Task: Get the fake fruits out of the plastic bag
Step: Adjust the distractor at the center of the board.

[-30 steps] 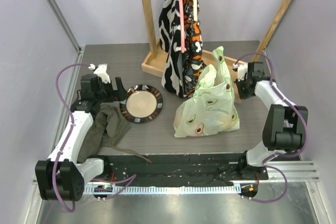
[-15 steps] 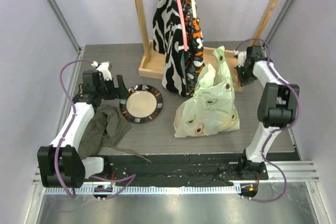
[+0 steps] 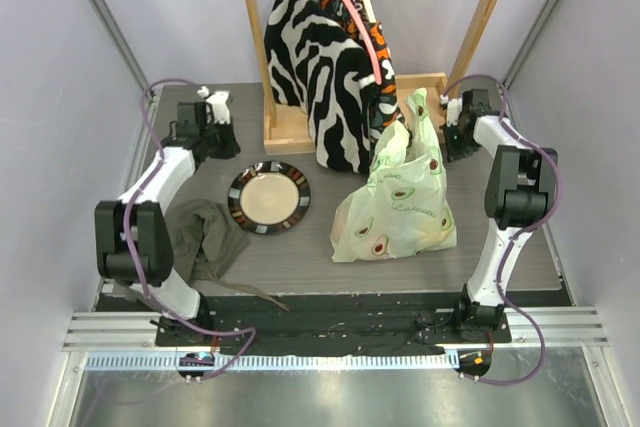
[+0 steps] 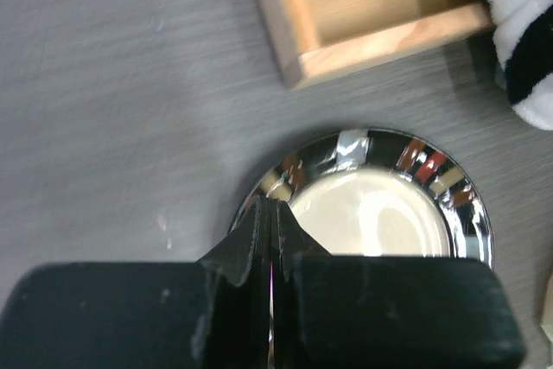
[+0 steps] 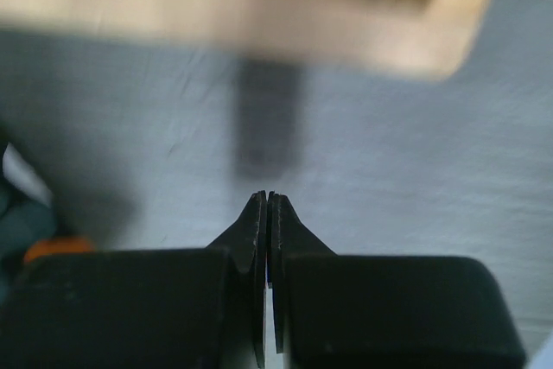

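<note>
The pale-green plastic bag (image 3: pixel 396 202), printed with avocado halves, stands crumpled right of the table's centre with its handle loops up. The fake fruits are hidden; none shows through the bag. My left gripper (image 3: pixel 226 145) is shut at the back left, its fingertips (image 4: pixel 270 206) pressed together with nothing between them, just off the rim of a plate (image 4: pixel 380 213). At the back right, beside the bag's top handle, my right gripper (image 3: pixel 450 147) is shut too, holding nothing. Its tips (image 5: pixel 268 200) hang over bare table.
A beige, dark-rimmed plate (image 3: pixel 268 197) lies left of the bag. An olive-grey cloth (image 3: pixel 205 237) is heaped near the left arm. A wooden rack (image 3: pixel 300 129) with black-white-orange garments (image 3: pixel 330 67) stands at the back; its base (image 5: pixel 259 6) is blurred ahead of the right gripper.
Left gripper has gone from open to shut and swung toward the back left. Right gripper drew back along the right side. The rack and garments now appear shifted left and leaning.
</note>
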Robot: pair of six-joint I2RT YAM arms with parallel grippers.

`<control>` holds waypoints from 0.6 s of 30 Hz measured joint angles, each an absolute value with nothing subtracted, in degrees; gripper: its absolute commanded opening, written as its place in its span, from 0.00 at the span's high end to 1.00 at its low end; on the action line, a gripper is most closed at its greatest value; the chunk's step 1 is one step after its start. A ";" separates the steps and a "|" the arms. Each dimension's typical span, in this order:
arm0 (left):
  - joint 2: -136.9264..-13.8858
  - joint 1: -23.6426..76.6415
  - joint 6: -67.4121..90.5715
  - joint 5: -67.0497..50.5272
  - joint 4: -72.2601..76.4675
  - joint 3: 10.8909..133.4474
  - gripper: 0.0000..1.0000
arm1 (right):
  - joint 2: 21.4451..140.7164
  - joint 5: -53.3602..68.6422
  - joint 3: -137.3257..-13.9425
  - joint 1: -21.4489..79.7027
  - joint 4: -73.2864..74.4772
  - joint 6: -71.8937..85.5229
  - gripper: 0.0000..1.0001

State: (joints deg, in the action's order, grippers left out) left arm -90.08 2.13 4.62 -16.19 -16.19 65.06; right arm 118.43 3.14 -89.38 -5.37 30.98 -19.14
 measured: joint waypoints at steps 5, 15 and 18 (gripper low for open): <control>-101.54 7.11 0.49 -16.12 -16.97 77.08 1.00 | 113.56 5.76 -83.74 -5.37 34.02 -17.54 0.98; -122.96 11.66 -5.65 -14.66 -23.11 99.18 1.00 | 96.86 10.55 -81.60 -5.37 37.69 -16.29 0.95; -125.51 11.60 -6.42 -13.15 -23.70 102.48 1.00 | 92.90 12.47 -81.60 -5.37 39.57 -16.29 0.94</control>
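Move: The rack's front-left base corner lies about 11 cm ahead of the left hand, 8 cm to its right and 11 cm below. From that hand, the plate is 2 cm back, 9 cm right and 13 cm down; the zebra garment hangs roughly 18 cm ahead, 20 cm right and somewhat above. From the right hand, the same corner is about 46 cm left and 2 cm ahead; the bag stands some 14 cm left and 10 cm back. The rack's front-left base corner is what the left hand makes for, fingers already shut, driving about 12 cm forward and 8 cm right and sinking some 6 cm in the later part to bear on the wood, the wrist swinging about 15 degrees clockwise. The right hand, also shut, leaves the tray's other end, first back, then mainly up by about 13 cm and slightly left, tilting its fingers outward. ##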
